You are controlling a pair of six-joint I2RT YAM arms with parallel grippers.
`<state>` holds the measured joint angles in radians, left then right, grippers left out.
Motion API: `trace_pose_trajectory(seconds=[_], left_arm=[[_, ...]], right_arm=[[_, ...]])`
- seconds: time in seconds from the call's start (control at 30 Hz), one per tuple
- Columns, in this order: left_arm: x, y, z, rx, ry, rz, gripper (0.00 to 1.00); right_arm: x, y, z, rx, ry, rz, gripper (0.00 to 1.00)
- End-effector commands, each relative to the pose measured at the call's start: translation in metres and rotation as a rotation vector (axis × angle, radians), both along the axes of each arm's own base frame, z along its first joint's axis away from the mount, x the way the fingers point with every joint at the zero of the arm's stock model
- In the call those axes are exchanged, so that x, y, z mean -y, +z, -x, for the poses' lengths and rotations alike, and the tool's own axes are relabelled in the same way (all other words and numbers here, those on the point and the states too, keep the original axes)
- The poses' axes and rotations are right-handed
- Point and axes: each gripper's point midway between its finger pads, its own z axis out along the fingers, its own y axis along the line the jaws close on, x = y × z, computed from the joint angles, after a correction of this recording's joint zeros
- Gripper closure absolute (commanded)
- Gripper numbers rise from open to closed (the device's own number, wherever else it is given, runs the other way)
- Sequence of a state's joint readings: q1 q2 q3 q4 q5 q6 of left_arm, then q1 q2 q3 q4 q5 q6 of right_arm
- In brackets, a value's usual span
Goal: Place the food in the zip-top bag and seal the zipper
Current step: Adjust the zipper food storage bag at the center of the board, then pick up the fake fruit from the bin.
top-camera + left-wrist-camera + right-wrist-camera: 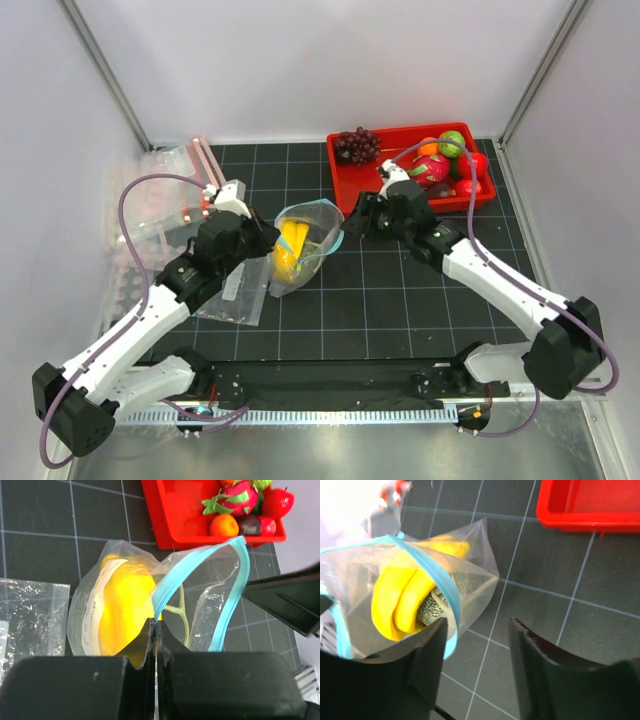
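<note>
The zip-top bag (305,240) stands on the black mat with its mouth wide open. Inside lie the yellow banana (122,610) and, under it, the netted green melon (432,610). My left gripper (156,622) is shut on the bag's rim, pinching the teal zipper (235,585) at the near left of the mouth. My right gripper (477,625) is open beside the bag's right side. Its left finger (432,645) rests next to the zipper (435,575), and nothing sits between the fingers. A small red round fruit (277,502) lies in the red tray.
The red tray (345,170) at the back right holds dark grapes (357,145), a pink dragon fruit (430,170) and other toy fruits. Spare clear bags (165,195) with pink-red strips lie at the left. Another flat bag (235,295) sits under the left arm.
</note>
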<state>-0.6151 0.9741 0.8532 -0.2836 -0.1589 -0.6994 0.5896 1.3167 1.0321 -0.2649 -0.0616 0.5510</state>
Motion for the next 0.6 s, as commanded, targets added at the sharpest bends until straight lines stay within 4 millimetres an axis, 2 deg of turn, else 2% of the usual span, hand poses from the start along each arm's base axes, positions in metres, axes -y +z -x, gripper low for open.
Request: trace_pose_trajectory(seconds=[0.0,0.17,0.2,0.27,0.4,0.43,0.5,0.53,0.57], left_arm=[[-0.006,0.016,-0.011,0.069,0.059,0.019,1.00],[-0.007,0.008,-0.014,0.042,0.071,-0.008,1.00],[-0.008,0.008,-0.013,0.042,0.074,-0.010,1.00],[-0.011,0.009,-0.012,0.051,0.085,-0.010,1.00],[-0.017,0.016,-0.009,0.072,0.100,-0.003,1.00],[-0.018,0.016,-0.009,0.074,0.100,-0.004,1.00],[-0.017,0.016,-0.008,0.072,0.093,-0.002,1.00],[-0.017,0.014,-0.008,0.067,0.093,-0.005,1.00],[-0.016,0.014,-0.008,0.068,0.091,-0.004,1.00]], right_arm=[[0.025,0.048,-0.007,0.173,-0.089,-0.014,0.38],[0.060,0.068,-0.007,0.268,-0.210,0.010,0.21],[0.072,0.076,-0.006,0.295,-0.258,0.013,0.18],[0.107,0.079,-0.015,0.321,-0.406,0.056,0.07],[0.158,0.097,-0.031,0.352,-0.597,0.101,0.01],[0.166,0.088,-0.040,0.323,-0.629,0.140,0.00],[0.195,0.090,-0.053,0.300,-0.735,0.184,0.00],[0.203,0.088,-0.060,0.293,-0.767,0.206,0.00],[0.214,0.075,-0.071,0.262,-0.811,0.255,0.00]])
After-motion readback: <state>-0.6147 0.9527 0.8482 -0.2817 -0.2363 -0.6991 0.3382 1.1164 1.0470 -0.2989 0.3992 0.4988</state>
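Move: The orange at the tray's front edge lies about 12 cm ahead of the empty right hand, 14 cm to its right and some 15 cm below. The dragon fruit sits roughly 18 cm ahead and 19 cm right, the eggplant 13 cm ahead and 21 cm right; the open bag's middle is about 11 cm left and level with it. From the left hand, the bag's middle is some 7 cm right and 12 cm lower, the orange about 14 cm ahead and 32 cm right. Still pinching the left lip of the bag's zipper, the left hand stays nearly in place to keep the mouth open. The already free right hand swings about 17 cm right, away from the bag towards the fruit end of the red tray, rising some 7 cm and curving forward late; it turns clockwise about 35 degrees while its half-open fingers spread wide. ##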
